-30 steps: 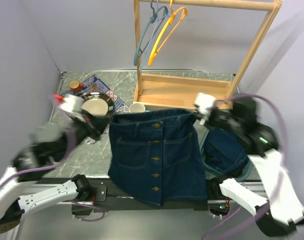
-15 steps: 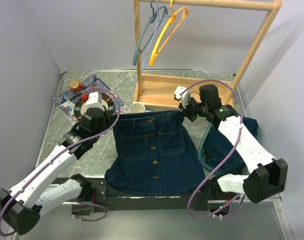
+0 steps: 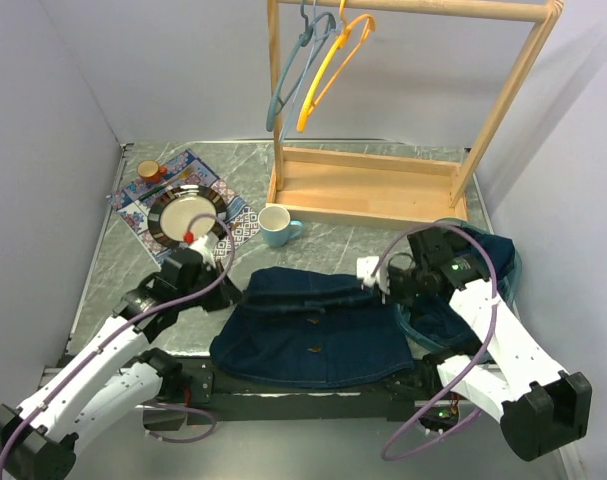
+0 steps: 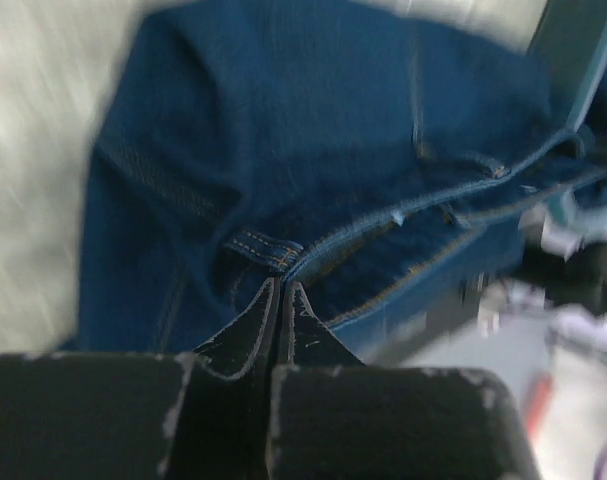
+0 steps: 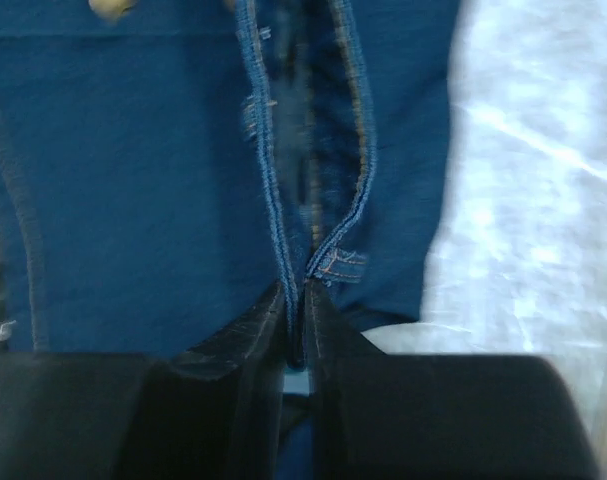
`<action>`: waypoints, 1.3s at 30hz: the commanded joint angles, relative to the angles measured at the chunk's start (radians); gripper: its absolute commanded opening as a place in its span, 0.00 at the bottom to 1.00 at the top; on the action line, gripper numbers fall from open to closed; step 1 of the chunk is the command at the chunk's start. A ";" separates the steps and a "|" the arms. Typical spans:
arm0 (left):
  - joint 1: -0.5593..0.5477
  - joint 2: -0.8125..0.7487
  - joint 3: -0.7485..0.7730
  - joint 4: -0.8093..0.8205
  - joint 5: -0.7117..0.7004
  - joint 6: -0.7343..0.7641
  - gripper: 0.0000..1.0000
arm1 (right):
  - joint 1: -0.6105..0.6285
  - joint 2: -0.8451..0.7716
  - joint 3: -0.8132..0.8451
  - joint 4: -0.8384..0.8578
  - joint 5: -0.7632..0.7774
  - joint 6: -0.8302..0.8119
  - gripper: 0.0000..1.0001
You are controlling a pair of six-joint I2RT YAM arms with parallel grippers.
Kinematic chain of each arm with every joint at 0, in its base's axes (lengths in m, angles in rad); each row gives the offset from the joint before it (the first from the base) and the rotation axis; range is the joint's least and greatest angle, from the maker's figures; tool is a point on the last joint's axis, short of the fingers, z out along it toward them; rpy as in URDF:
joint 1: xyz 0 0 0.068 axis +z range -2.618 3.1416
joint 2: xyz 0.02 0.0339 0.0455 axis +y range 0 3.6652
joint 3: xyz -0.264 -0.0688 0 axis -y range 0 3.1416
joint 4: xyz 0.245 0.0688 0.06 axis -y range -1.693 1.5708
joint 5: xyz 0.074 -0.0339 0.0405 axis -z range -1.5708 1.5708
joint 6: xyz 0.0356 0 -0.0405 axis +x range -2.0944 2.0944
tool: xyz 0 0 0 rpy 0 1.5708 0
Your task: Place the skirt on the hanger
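The dark denim skirt [image 3: 313, 325] lies partly on the table, folding over, near the front edge, its waistband held up across the middle. My left gripper [image 3: 233, 291] is shut on the waistband's left end, and in the left wrist view the fingertips [image 4: 280, 285] pinch the top edge by a belt loop of the skirt [image 4: 283, 120]. My right gripper [image 3: 375, 280] holds the waistband's right end. Seen from the right wrist, its jaws [image 5: 295, 290] stand narrow with the skirt's [image 5: 123, 150] stitched edge between them. A teal hanger [image 3: 286, 75] and a yellow hanger [image 3: 328, 70] hang on the wooden rack [image 3: 363, 185] at the back.
A light-blue cup [image 3: 274, 226] stands just behind the skirt. A plate [image 3: 188, 210] sits on a patterned mat at the back left, with a small red cup [image 3: 148, 171] beside it. A teal basin [image 3: 508, 262] with more denim is at the right, under my right arm.
The skirt, held up and spread by its waistband before, has come down onto the table and is folding over. Both arms dropped and moved toward the front edge.
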 commanded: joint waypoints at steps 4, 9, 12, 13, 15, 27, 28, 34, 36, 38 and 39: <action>0.004 -0.028 -0.006 -0.170 0.205 -0.010 0.38 | 0.061 -0.033 0.026 -0.234 0.018 -0.150 0.66; 0.004 -0.042 0.199 -0.244 0.064 0.102 0.73 | 0.061 -0.039 0.169 -0.160 0.001 0.024 0.72; 0.004 -0.026 0.267 -0.159 0.067 0.212 0.82 | 0.058 -0.006 0.255 -0.013 0.001 0.243 0.72; 0.004 -0.022 0.276 -0.128 0.073 0.241 0.84 | 0.058 0.005 0.275 0.035 0.009 0.322 0.72; 0.004 -0.016 0.298 -0.053 0.064 0.326 0.86 | 0.057 0.053 0.341 0.150 0.017 0.543 0.73; 0.005 0.230 0.663 0.187 0.012 0.472 0.93 | 0.000 0.197 0.651 0.445 0.059 1.153 0.91; 0.005 0.230 0.660 0.178 0.006 0.475 0.93 | -0.002 0.223 0.719 0.468 0.076 1.214 0.94; 0.005 0.046 0.426 0.195 -0.074 0.447 0.96 | 0.000 0.413 1.006 0.586 0.096 1.581 0.96; 0.005 -0.049 0.340 0.161 -0.150 0.438 0.97 | 0.001 0.470 1.069 0.617 0.112 1.709 0.96; 0.005 -0.156 0.249 0.149 -0.192 0.412 0.99 | 0.003 0.542 1.131 0.647 0.138 1.818 0.95; 0.005 -0.190 0.221 0.140 -0.222 0.403 0.99 | 0.008 0.566 1.149 0.669 0.144 1.845 0.95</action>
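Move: Each hand still pinches one end of the skirt's waistband; the skirt's middle is about 16 cm right, 9 cm back and 4 cm below the left hand, and 16 cm left, 11 cm back of the right, slightly lower. The mug is roughly 20 cm ahead and 8 cm right of the left hand. From the right hand, the orange hanger hangs about 24 cm ahead, 13 cm left, 40 cm up; the basket is level, 22 cm right. Both hands draw back about 5 cm, release the skirt's waistband, then rise, the right some 40 cm towards the hangers. ##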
